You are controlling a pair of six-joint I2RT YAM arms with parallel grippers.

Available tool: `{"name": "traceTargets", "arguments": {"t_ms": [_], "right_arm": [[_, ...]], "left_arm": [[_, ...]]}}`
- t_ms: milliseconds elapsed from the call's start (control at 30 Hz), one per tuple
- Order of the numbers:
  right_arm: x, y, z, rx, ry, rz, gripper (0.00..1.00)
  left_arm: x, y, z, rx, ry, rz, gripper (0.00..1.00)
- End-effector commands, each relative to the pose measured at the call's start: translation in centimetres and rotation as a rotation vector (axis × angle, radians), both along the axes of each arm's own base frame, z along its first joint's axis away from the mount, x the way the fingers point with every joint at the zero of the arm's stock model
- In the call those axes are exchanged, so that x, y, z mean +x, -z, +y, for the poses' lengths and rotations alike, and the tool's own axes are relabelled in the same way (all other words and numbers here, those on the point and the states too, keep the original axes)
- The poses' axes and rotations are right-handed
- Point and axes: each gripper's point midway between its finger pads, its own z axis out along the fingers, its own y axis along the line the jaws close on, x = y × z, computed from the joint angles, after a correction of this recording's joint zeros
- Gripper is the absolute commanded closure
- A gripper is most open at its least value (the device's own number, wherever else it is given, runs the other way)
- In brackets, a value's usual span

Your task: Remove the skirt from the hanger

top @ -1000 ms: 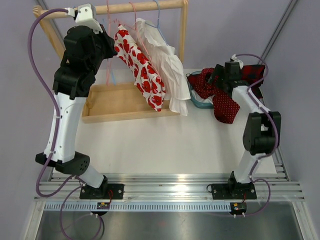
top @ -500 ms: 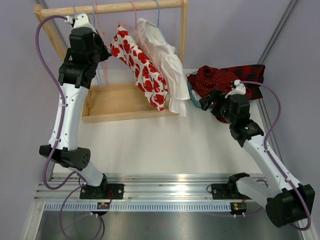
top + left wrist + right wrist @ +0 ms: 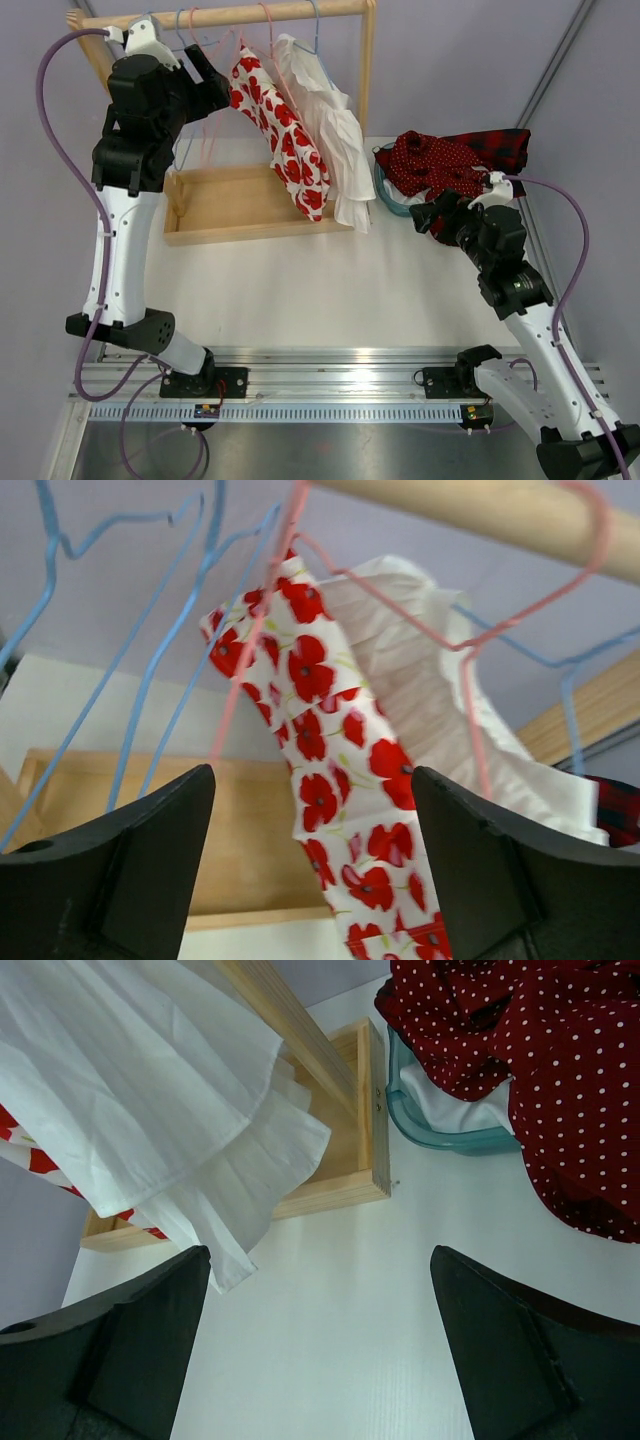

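Note:
A white skirt with red poppies [image 3: 285, 130] hangs from a pink hanger [image 3: 265, 22] on the wooden rail [image 3: 300, 12]. A white skirt [image 3: 335, 140] hangs beside it on a blue hanger. My left gripper [image 3: 212, 72] is up at the rail's left end, open and empty, among bare blue hangers [image 3: 150, 680]. In the left wrist view the poppy skirt [image 3: 330, 740] shows between its fingers [image 3: 150, 860], some way off and untouched. My right gripper [image 3: 425, 215] hovers open over the table, with nothing between its fingers [image 3: 130, 1350].
The rack's wooden base tray [image 3: 225, 205] lies under the skirts. A blue basket [image 3: 385, 195] at the right holds a red polka-dot garment [image 3: 440, 160] that spills over its rim. The white skirt's hem [image 3: 220, 1230] hangs left of the right gripper.
The left gripper was shut and now stands open, shifted slightly left by the rail. The right arm has drawn back from the basket toward the near right.

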Motion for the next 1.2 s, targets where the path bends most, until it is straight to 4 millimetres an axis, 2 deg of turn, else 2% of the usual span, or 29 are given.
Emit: {"name": "traceTargets", "arguments": {"t_ms": [0,67,133,267,367,533,633,667,700,733,833,900,933,967,1000,1033,1067,1100,1167], "right_arm": [[-0.7,-2.6,-0.2,-0.011,-0.007,-0.064,0.00],[-0.9,-2.4,-0.3,-0.020,-0.009,-0.054,0.00],[-1.1,-2.4,-0.4,-0.026,-0.008,-0.052,0.00],[-1.8,-2.7,-0.7,-0.033,-0.007,-0.059,0.00],[-2.4,-3.2,-1.2,-0.055,0.003,-0.073,0.00],[-3.4,-3.9,-2.0,-0.083,0.019,-0.083,0.01],[-3.7,-3.9,-2.1,-0.087,0.017,-0.081,0.01],[-3.8,-3.9,-2.1,-0.088,0.017,-0.083,0.01],[-3.9,-4.0,-2.1,-0.086,0.015,-0.086,0.01],[-3.8,-3.9,-2.1,-0.086,0.014,-0.085,0.00],[-3.9,-4.8,-1.7,-0.084,-0.010,-0.118,0.00],[-4.2,-6.4,-0.1,-0.071,-0.109,-0.174,0.00],[-4.3,-8.0,0.4,-0.077,-0.141,-0.220,0.01],[-4.4,-9.0,1.0,-0.070,-0.178,-0.246,0.00],[-4.2,-11.1,1.4,-0.069,-0.195,-0.279,0.01],[-3.5,-11.4,2.2,-0.077,-0.237,-0.271,0.01],[-4.1,-13.3,2.5,-0.068,-0.259,-0.313,0.01],[-3.6,-15.3,3.1,-0.060,-0.286,-0.342,0.01],[-3.6,-17.4,4.5,-0.047,-0.348,-0.375,0.01]], "left_arm": [[-3.2,-5.8,-3.6,-0.043,0.165,-0.155,0.21],[-2.8,-5.2,-5.8,-0.040,0.211,-0.139,0.24],[-2.2,-4.4,-7.0,-0.048,0.227,-0.120,0.27],[0.0,-1.5,-10.4,-0.054,0.264,-0.061,0.28],[1.3,-0.5,-11.9,-0.062,0.270,-0.051,0.28],[3.9,2.0,-12.9,-0.062,0.228,-0.014,0.31],[5.0,3.1,-13.3,-0.066,0.212,0.005,0.51],[5.2,3.3,-13.3,-0.064,0.207,0.007,0.61],[5.4,3.3,-13.3,-0.067,0.205,0.005,0.90],[5.3,3.2,-13.4,-0.073,0.206,0.004,1.00],[4.6,1.5,-13.3,-0.068,0.213,-0.035,1.00],[3.5,-0.4,-13.1,-0.069,0.227,-0.071,1.00],[2.8,-2.1,-12.9,-0.080,0.236,-0.106,1.00],[2.0,-2.8,-12.9,-0.086,0.252,-0.109,1.00],[1.6,-3.4,-12.9,-0.091,0.263,-0.117,1.00],[0.6,-5.0,-12.8,-0.107,0.283,-0.141,1.00],[0.1,-5.6,-12.7,-0.114,0.292,-0.149,1.00],[-0.4,-6.2,-12.7,-0.121,0.300,-0.159,1.00],[-1.2,-6.7,-12.5,-0.134,0.309,-0.166,1.00]]}}
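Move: The pink hanger carrying the floral skirt has its nearest arm about 13 cm right, 5 cm ahead and 7 cm below the open left gripper. The skirt slants down from it, its middle some 18 cm below the gripper, 8 cm ahead and 13 cm right; the white garment hangs about 10 cm farther right. An empty pink hanger is about 8 cm ahead and 3 cm left. From the right gripper the skirt's hanger lies roughly 40 cm left, 17 cm ahead and 15 cm higher. Swing the left gripper about 13 cm right in an arc, first back and up, then forward and down to the skirt's pink hanger, turning some 15 degrees clockwise. Shut the fingers on its near wire, then start lifting and drawing back. Ease the wide-open right gripper slightly back, then raise it and turn it left towards the hanging clothes. ##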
